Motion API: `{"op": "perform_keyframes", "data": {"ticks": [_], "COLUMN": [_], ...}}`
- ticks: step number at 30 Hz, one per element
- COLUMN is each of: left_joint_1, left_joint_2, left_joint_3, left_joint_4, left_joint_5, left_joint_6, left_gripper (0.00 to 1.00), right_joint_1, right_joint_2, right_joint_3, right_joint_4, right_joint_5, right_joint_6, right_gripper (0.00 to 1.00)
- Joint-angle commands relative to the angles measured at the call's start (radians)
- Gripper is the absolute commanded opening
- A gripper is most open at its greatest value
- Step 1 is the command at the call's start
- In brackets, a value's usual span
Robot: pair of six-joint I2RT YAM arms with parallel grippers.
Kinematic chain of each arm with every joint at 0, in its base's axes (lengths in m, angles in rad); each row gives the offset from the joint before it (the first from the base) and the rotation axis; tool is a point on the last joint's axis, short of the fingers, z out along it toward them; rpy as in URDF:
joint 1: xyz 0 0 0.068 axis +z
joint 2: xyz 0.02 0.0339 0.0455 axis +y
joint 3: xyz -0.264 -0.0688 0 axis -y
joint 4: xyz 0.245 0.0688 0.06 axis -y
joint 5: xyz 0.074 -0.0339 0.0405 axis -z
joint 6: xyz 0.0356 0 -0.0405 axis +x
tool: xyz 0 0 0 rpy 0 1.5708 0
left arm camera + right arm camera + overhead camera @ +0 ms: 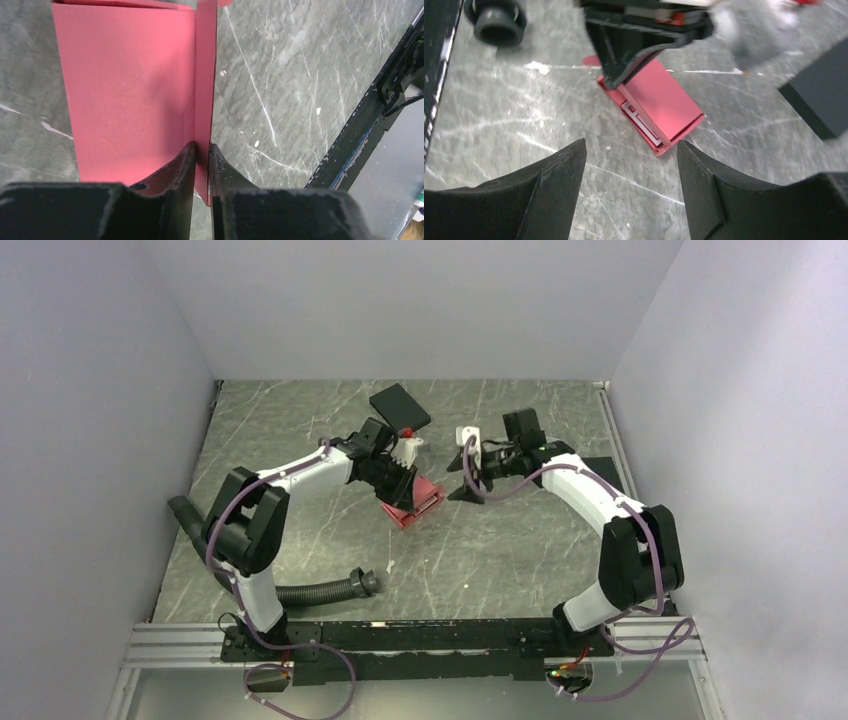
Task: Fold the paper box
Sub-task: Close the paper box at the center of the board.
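The pinkish-red paper box [418,502] lies on the grey marbled table [480,550] near the middle. My left gripper [398,483] comes down on its left side. In the left wrist view the left gripper [201,148] is shut on an upright side flap [205,75] of the paper box [130,90], one finger on each face. My right gripper [462,480] stands to the right of the box, apart from it. From the right wrist, the right gripper [631,145] is open over bare table, with the paper box [659,107] lying beyond its fingertips.
A black flat box [400,407] lies at the back. A black corrugated hose [320,590] lies at the front left. Grey walls close in the table on three sides.
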Motion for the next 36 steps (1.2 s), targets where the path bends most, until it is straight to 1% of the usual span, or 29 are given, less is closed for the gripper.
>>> {"op": "perform_keyframes", "data": {"ticks": [1, 3, 5, 9, 13, 17, 22, 29, 33, 35, 36], "left_joint_1": [-0.021, -0.029, -0.036, -0.048, -0.054, -0.057, -0.058, -0.059, -0.059, -0.059, -0.059], "left_joint_2": [0.014, 0.015, 0.017, 0.016, 0.021, 0.013, 0.008, 0.001, 0.001, 0.000, -0.001], "left_joint_3": [0.034, 0.039, 0.041, 0.045, 0.050, 0.043, 0.036, 0.027, 0.025, 0.025, 0.024], "left_joint_4": [-0.057, -0.065, -0.071, -0.076, -0.085, -0.085, -0.084, -0.079, -0.079, -0.080, -0.079], "left_joint_5": [-0.016, -0.018, -0.023, -0.026, -0.031, -0.033, -0.030, -0.024, -0.023, -0.024, -0.025], "left_joint_6": [0.057, 0.065, 0.071, 0.077, 0.080, 0.078, 0.078, 0.074, 0.072, 0.071, 0.070], "left_gripper": [0.20, 0.20, 0.21, 0.21, 0.22, 0.22, 0.23, 0.24, 0.24, 0.24, 0.24], "right_joint_1": [0.041, 0.057, 0.072, 0.102, 0.141, 0.180, 0.218, 0.258, 0.280, 0.289, 0.294], "right_joint_2": [-0.020, -0.010, -0.009, 0.008, 0.058, 0.094, 0.123, 0.141, 0.151, 0.156, 0.158], "right_joint_3": [-0.027, -0.027, -0.036, -0.033, 0.003, 0.012, 0.004, -0.022, -0.030, -0.035, -0.035], "right_joint_4": [-0.168, -0.196, -0.189, -0.149, -0.165, -0.149, -0.073, 0.042, 0.056, 0.056, 0.051], "right_joint_5": [-0.025, -0.005, 0.011, 0.049, 0.086, 0.141, 0.197, 0.300, 0.338, 0.348, 0.350], "right_joint_6": [-0.464, -0.531, -0.574, -0.581, -0.608, -0.620, -0.597, -0.566, -0.582, -0.594, -0.606], "right_gripper": [0.71, 0.72, 0.72, 0.72, 0.68, 0.62, 0.51, 0.41, 0.37, 0.33, 0.29]}}
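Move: The lid's front flap, its right half, lies about 6 cm left of the right hand, 1 cm back and 9 cm below. The box's middle is about 8 cm left of that hand, level fore and aft, and 11 below; the left gripper is about 10 left and 2 back; the black box is some 21 ahead and 11 left. From the left hand, already pinching the flap's left part, the box's middle lies about 3 cm ahead, 2 right and 2 below. Back and down first, then left with a little forward at the end, the right hand swings in to the right part of the lid's front flap, about 8 cm lower and 5 cm farther left overall. The wrist rolls and tips the fingers more steeply down, turning some 20 degrees counter-clockwise, while they close about halfway to straddle the flap. The left hand keeps its pinch and eases back about 2 cm. ##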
